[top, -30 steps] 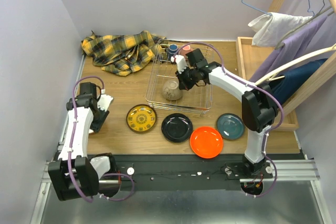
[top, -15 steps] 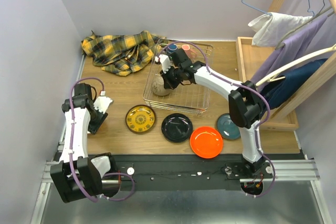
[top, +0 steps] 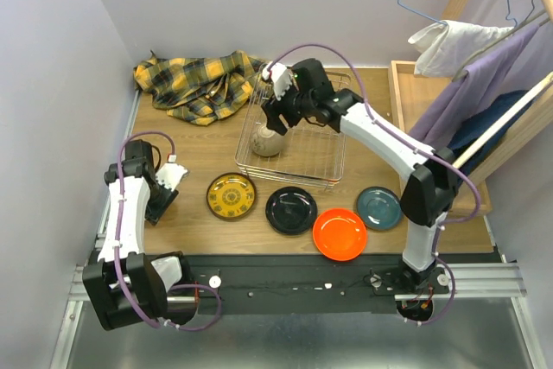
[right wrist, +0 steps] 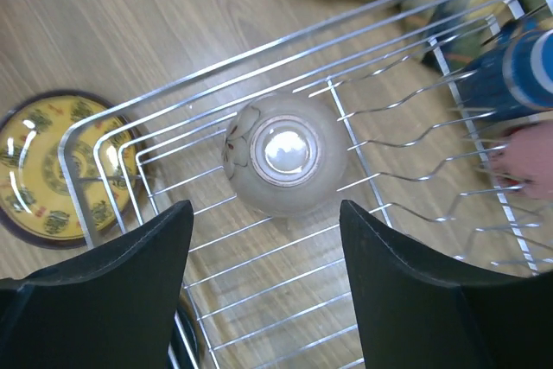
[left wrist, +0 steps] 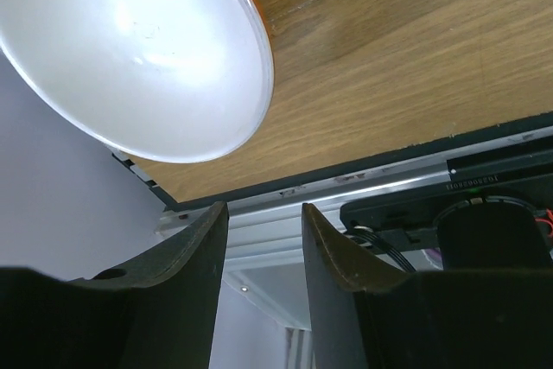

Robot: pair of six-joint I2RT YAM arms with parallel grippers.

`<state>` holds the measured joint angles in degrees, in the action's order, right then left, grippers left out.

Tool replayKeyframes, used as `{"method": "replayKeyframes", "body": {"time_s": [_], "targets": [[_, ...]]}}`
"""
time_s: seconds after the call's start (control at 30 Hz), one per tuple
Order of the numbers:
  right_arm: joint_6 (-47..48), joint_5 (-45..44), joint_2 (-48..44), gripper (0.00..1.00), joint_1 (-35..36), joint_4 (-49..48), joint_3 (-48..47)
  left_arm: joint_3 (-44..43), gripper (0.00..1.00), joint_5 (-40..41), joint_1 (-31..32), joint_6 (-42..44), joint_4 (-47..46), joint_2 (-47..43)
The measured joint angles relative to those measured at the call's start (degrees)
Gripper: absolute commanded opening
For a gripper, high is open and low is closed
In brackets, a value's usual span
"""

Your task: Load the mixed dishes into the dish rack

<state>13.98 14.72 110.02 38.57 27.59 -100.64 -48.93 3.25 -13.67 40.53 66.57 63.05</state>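
Note:
The dish rack (top: 333,149) stands at the middle back of the table. A beige bowl (top: 267,142) lies upside down in its front left corner. My right gripper (top: 275,117) hangs just above that bowl, open and empty; in the right wrist view the bowl (right wrist: 288,155) shows beyond the spread fingers. A blue cup (right wrist: 518,75) stands in the rack's far corner. In front of the rack lie yellow (top: 232,196), black (top: 290,210), orange (top: 340,233) and teal (top: 378,207) plates. My left gripper (top: 158,205) is low at the left, open and empty. Beyond it lies a white dish with an orange edge (left wrist: 138,49).
A yellow plaid cloth (top: 203,84) is bunched at the back left. A wooden tray frame (top: 415,101) and hanging clothes (top: 467,41) stand at the right. A wall runs close along the left arm. The table's near edge and metal rail (left wrist: 363,183) lie under the left gripper.
The right gripper pushed the beige bowl to the rack's left side, opened and rose toward the back. The left arm barely shifted.

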Motion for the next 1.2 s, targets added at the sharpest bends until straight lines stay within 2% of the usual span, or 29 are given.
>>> {"method": "replayKeyframes", "body": {"time_s": [0.13, 0.4, 0.5, 0.7, 1.2], "targets": [[0.04, -0.79, -2.14, 0.76, 0.0, 3.72, -3.58, 2.38, 0.46, 0.94, 0.0, 0.07, -1.73, -0.13], [0.02, -2.08, 2.64, 0.76, 0.0, 11.69, -11.74, 6.88, 0.47, 0.92, 0.0, 0.2, -4.74, -0.13], [-0.11, -2.58, 3.74, 0.76, 0.0, 13.31, -12.44, 4.46, 0.47, -0.76, 0.02, 0.63, -4.26, 0.02], [-0.22, -3.89, 3.78, 0.76, 0.0, 14.47, -12.09, -5.75, 0.47, -7.74, 0.68, 3.58, -0.02, 2.84], [0.17, -7.02, 1.7, 0.76, 0.0, 14.45, -8.24, -5.9, 0.46, -8.44, 1.42, 2.97, -3.98, 15.5]]}}
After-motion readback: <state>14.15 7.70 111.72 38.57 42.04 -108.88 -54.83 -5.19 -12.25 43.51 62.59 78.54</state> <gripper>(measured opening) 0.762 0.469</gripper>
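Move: The white bowl with the orange outside is my left hand's target: its middle lies about 6 cm ahead, 3 cm to the left and 6 cm below. The yellow plate lies some 21 cm to that hand's right and 7 cm ahead; the dish rack's middle is roughly 40 cm right and 25 cm ahead. From my right hand, the white bowl is about 36 cm left, 19 cm back and 17 cm lower. My left hand dips about 3 cm and eases slightly back, then arcs up and forward some 6 cm, edging right, and sinks again to bring the half-open fingers to the white bowl's right rim, tilting about 10 degrees. Above the rack, my empty, open right hand rises 4 cm, sinks back as far and drifts 3 cm right, its wrist rolling slightly. ##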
